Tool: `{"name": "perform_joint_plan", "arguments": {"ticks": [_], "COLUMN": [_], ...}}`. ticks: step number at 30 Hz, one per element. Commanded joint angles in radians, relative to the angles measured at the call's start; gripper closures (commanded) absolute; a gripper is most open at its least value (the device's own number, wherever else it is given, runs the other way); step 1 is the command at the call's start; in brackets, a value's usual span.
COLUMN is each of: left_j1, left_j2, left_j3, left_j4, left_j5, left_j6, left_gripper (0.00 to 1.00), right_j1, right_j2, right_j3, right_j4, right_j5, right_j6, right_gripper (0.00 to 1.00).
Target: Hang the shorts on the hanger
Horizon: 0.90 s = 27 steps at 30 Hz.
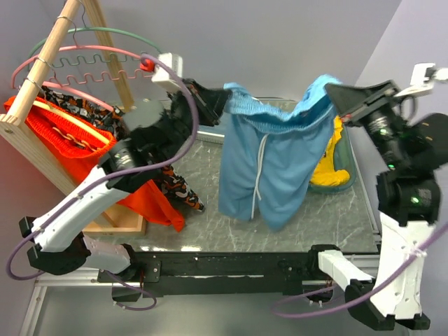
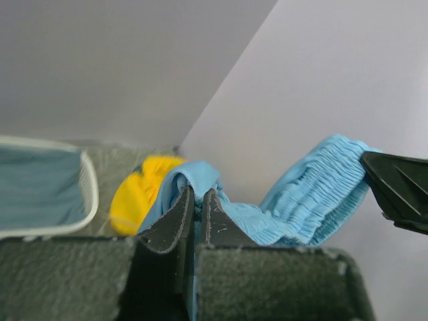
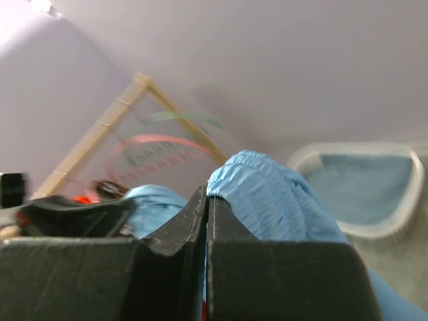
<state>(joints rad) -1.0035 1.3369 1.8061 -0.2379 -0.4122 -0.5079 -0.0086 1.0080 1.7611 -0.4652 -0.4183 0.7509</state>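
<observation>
The light blue shorts (image 1: pixel 269 164) hang in the air above the table, stretched by the waistband between both arms, white drawstring dangling. My left gripper (image 1: pixel 218 103) is shut on the waistband's left end, its fingers pinching blue cloth (image 2: pixel 194 179) in the left wrist view. My right gripper (image 1: pixel 336 94) is shut on the right end, where the gathered waistband (image 3: pixel 267 197) bulges over the closed fingers. The pink hanger (image 1: pixel 84 66) hangs on the wooden rack at the far left, to the left of my left gripper, and shows blurred as the pink hanger (image 3: pixel 157 150) in the right wrist view.
A green hanger (image 1: pixel 112 33) hangs just behind the pink one on the wooden rack (image 1: pixel 42 77). Bright orange shorts (image 1: pixel 77 150) and a patterned garment drape on the rack. A yellow garment (image 1: pixel 332 168) lies in a teal basket (image 1: pixel 348 183) at the table's right.
</observation>
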Motion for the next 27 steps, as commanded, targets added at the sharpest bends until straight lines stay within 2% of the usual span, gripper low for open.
{"name": "perform_joint_plan", "arguments": {"ticks": [1,5,6,9,11,12,13,15,16,18,19,24,26,27], "left_j1": [0.006,0.016,0.022,0.028,0.026,0.026,0.026,0.026,0.026,0.026,0.026,0.026,0.028,0.028], "left_j2": [0.001,-0.013,-0.016,0.021,0.060,0.070,0.077,0.073,0.062,0.050,0.041,-0.024,-0.074,-0.093], "left_j3": [-0.190,-0.419,-0.517,-0.621,-0.639,-0.655,-0.666,-0.706,-0.721,-0.767,-0.781,-0.904,-0.935,-0.950], "left_j4": [-0.038,-0.012,0.011,0.035,0.025,0.020,0.023,0.046,0.051,0.071,0.074,0.132,0.118,0.109], "left_j5": [-0.091,-0.129,-0.117,-0.083,-0.076,-0.070,-0.063,-0.057,-0.057,-0.056,-0.054,0.018,-0.010,-0.046], "left_j6": [-0.108,-0.252,-0.265,-0.303,-0.308,-0.308,-0.308,-0.297,-0.296,-0.296,-0.299,-0.288,-0.323,-0.333], "left_gripper": [0.99,0.99,0.99,0.94,0.79,0.76,0.73,0.65,0.52,0.38,0.31,0.24,0.23,0.23], "right_j1": [0.041,0.042,0.044,0.042,0.045,0.055,0.062,0.105,0.123,0.177,0.229,0.314,0.331,0.334], "right_j2": [0.000,-0.016,-0.014,-0.006,-0.011,-0.016,-0.025,-0.046,-0.057,-0.065,-0.066,0.007,0.099,0.133], "right_j3": [-0.285,-0.553,-0.648,-0.777,-0.811,-0.825,-0.825,-0.801,-0.787,-0.740,-0.727,-0.596,-0.531,-0.459], "right_j4": [-0.050,-0.061,-0.058,-0.026,-0.006,-0.001,0.000,-0.001,-0.003,0.019,0.061,0.246,0.281,0.287], "right_j5": [0.088,0.226,0.248,0.303,0.296,0.288,0.289,0.299,0.303,0.288,0.273,0.156,0.112,0.092], "right_j6": [-0.056,-0.125,-0.149,-0.177,-0.189,-0.205,-0.212,-0.243,-0.254,-0.286,-0.298,-0.407,-0.441,-0.446], "right_gripper": [1.00,1.00,1.00,0.98,0.76,0.66,0.51,0.41,0.38,0.33,0.32,0.36,0.37,0.40]}}
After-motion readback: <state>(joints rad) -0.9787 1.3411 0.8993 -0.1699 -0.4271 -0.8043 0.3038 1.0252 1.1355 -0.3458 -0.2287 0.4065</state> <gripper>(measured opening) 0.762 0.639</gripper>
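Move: The blue shorts hang stretched between the hands, their middle about 12 cm inboard of either hand, 17 cm below and 8 cm back. The bare tabletop they go to is about 50 cm down and 4 cm back, some 12 cm right of the left hand and 12 cm left of the right. On the table, the white basket lies about 30 cm ahead of the left hand and 3 cm left; the green tub lies 18 cm ahead of the right hand and 11 cm right. Fast downward swing of both arms together, flinging the held shorts onto the tabletop: each hand drops nearly 40 cm, tipping its fingers steeply down, the right also swinging forward before drawing back slightly. Near the bottom both sets of fingers open and let go of the waistband. The left then eases a little lower, while the right climbs back some 15 cm, veering left and levelling its fingers partway. ##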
